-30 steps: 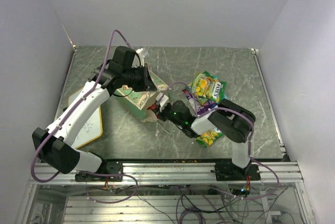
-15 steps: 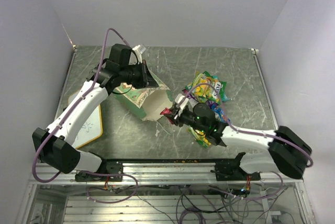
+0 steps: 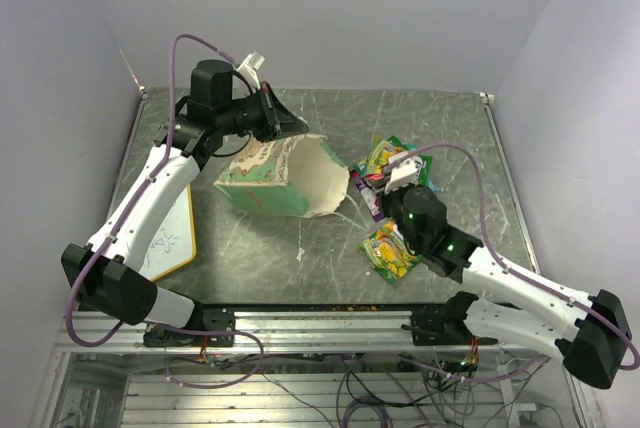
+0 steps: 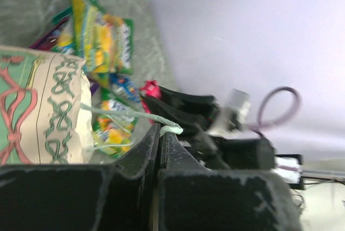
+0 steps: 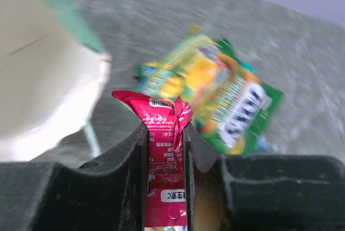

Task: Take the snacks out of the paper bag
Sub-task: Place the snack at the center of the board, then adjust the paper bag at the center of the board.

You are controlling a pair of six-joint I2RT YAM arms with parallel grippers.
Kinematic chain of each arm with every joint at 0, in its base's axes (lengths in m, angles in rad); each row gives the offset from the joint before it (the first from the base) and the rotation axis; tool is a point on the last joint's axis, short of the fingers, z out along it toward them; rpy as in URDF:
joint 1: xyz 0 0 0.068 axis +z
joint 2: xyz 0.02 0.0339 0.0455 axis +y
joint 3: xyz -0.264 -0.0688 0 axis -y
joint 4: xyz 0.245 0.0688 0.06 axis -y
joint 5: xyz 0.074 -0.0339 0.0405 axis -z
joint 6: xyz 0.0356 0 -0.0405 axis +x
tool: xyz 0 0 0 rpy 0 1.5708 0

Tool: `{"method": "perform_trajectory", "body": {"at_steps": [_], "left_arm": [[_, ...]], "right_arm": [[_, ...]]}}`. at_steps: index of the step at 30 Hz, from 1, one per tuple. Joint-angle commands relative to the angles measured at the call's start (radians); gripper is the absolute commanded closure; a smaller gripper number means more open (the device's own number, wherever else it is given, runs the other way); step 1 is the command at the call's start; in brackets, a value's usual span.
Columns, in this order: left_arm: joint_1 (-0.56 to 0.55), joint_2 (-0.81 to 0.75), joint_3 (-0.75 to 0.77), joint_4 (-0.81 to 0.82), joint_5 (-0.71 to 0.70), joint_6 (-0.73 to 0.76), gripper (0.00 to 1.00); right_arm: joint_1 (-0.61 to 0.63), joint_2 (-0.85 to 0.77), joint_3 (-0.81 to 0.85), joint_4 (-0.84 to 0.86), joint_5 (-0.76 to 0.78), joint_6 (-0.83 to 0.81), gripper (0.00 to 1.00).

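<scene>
The paper bag (image 3: 270, 180) lies tipped on its side, its open mouth facing right toward the snacks. My left gripper (image 3: 280, 120) is above its far edge. In the left wrist view the left gripper (image 4: 160, 128) is shut on the bag's thin string handle (image 4: 126, 114), beside the patterned bag (image 4: 43, 112). My right gripper (image 5: 164, 128) is shut on a red foil packet (image 5: 161, 150), held just right of the bag mouth (image 5: 48, 63). Several snacks (image 3: 398, 166) lie on the table behind it, among them a green-yellow packet (image 5: 226, 99). Another packet (image 3: 390, 253) lies nearer the front.
A wood-framed whiteboard (image 3: 170, 238) lies at the front left under the left arm. The right arm (image 3: 500, 278) stretches from the front right corner across to the packets. Walls close in the table on three sides.
The right gripper has drawn back to the right from the bag mouth with the red packet. The left gripper has risen toward the back, the bag's mouth still facing right.
</scene>
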Motion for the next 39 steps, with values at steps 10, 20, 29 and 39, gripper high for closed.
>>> {"method": "perform_trajectory", "body": {"at_steps": [10,20,29,39], "left_arm": [[0.059,-0.197,-0.149,0.012,0.006,-0.057,0.93],[0.120,-0.243,-0.233,-0.335,-0.207,0.150,0.93],[0.128,-0.242,-0.143,-0.341,-0.215,0.147,0.65],[0.130,-0.243,-0.023,-0.443,-0.289,0.199,0.16]], "right_arm": [[-0.217,0.036,-0.014,-0.201,0.011,0.257,1.00],[-0.223,0.033,-0.076,-0.274,-0.076,0.348,1.00],[-0.223,0.078,-0.088,-0.337,-0.171,0.581,1.00],[-0.224,0.093,-0.057,-0.366,-0.097,0.609,0.43]]}}
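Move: The right hand, holding the red snack, has the green-and-yellow pack it is heading for about 6 cm back, 4 cm right and 17 cm below. From the same hand, the snack pile lies some 14 cm ahead and 5 cm right, the blue M&M's pack about 3 cm ahead and 10 cm right, both low on the table. The left hand holds the paper bag by its handle, its middle roughly 18 cm below, 5 cm left, level fore and aft. The right hand keeps its pinch on the red snack while swinging about 6 cm right, then sinks some 14 cm and draws back slightly, fingertips tipping down about 30 degrees, lays the snack on the green-and-yellow pack and opens. The left hand lifts the bag briefly, carries it left and back while lowering, then spreads its fingers off the handle and rises about 5 cm. ##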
